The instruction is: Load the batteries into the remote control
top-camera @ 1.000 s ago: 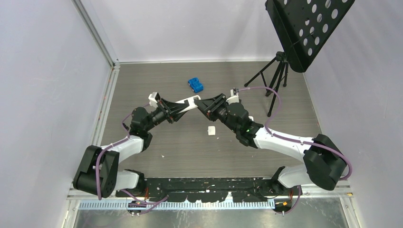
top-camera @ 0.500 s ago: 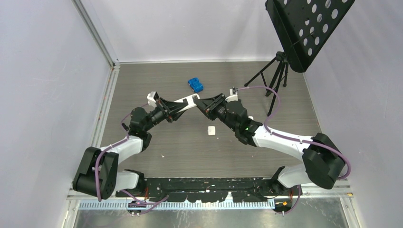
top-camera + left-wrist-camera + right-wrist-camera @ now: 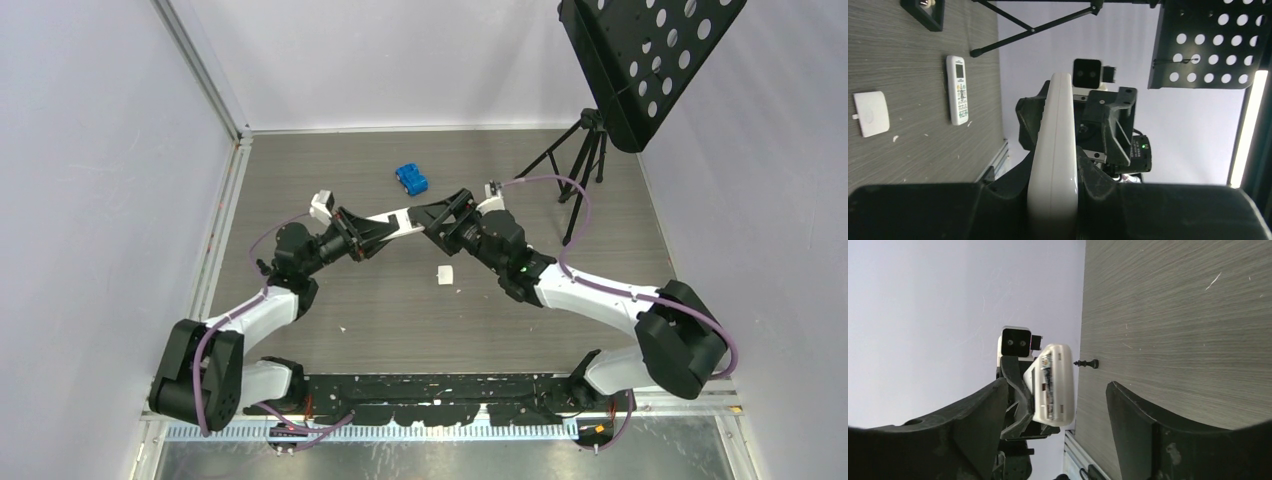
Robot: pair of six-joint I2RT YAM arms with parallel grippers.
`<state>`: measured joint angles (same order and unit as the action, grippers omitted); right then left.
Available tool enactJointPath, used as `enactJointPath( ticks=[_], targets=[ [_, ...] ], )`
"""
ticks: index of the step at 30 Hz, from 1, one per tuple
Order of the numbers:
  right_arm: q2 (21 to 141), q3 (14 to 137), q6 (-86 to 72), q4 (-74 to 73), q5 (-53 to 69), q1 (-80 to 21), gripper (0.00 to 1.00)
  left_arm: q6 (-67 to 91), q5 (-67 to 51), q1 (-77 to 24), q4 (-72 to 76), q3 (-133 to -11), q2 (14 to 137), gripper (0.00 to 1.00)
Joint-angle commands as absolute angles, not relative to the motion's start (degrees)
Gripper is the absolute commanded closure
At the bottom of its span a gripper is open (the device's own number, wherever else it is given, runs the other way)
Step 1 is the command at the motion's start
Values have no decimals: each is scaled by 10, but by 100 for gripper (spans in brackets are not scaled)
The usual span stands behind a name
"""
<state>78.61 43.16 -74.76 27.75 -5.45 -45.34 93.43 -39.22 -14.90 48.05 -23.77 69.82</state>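
My left gripper (image 3: 383, 224) is shut on the remote control (image 3: 399, 215), a slim white slab held above the table. In the left wrist view the remote control (image 3: 1055, 145) stands edge-on between the black fingers of the left gripper (image 3: 1053, 200). My right gripper (image 3: 433, 214) faces its free end. In the right wrist view the right gripper (image 3: 1058, 435) is open, and the end of the remote control (image 3: 1054, 385) sits in the wide gap, touching neither finger. A thin dark shape lies in its grey slot (image 3: 1044, 375); I cannot tell if it is a battery. No loose batteries show.
A small white cover (image 3: 444, 274) lies on the table below the grippers. A blue toy car sits further back. A tripod (image 3: 575, 155) with a perforated black panel stands at the back right. Another white remote with buttons (image 3: 957, 90) lies flat on the table.
The right gripper's jaws have spread wide at the remote's free end. The left gripper keeps its hold and has barely moved.
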Motion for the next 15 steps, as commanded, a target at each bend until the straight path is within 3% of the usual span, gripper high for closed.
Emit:
enactJointPath(
  ticks=[1,6,11,15],
  targets=[
    [750,436,-668,308,-8,-443,21,837,-424,-149,435,-276,679,100],
    [743,424,-607,305,43,-427,25,788,-488,-149,405,-306,677,100],
    [729,423,-521,303,97,-420,47,750,-527,-149,362,-325,665,100],
    [719,424,-505,302,100,-418,55,732,-533,-149,335,-337,658,100]
  ],
)
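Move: The left hand still holds the remote control, its open battery slot about 5 cm to that hand's right and 1 cm ahead, level with it. From the open right hand the slot lies some 3 cm left and 1 cm back, about level. On the table roughly 20 cm below the right hand, the battery cover is about 11 cm back and 5 cm right, the blue toy car 9 cm ahead and 3 cm left. Both hands draw back about 2 cm, wrists rolling some 15 degrees, right fingers partly closing near the slot. ##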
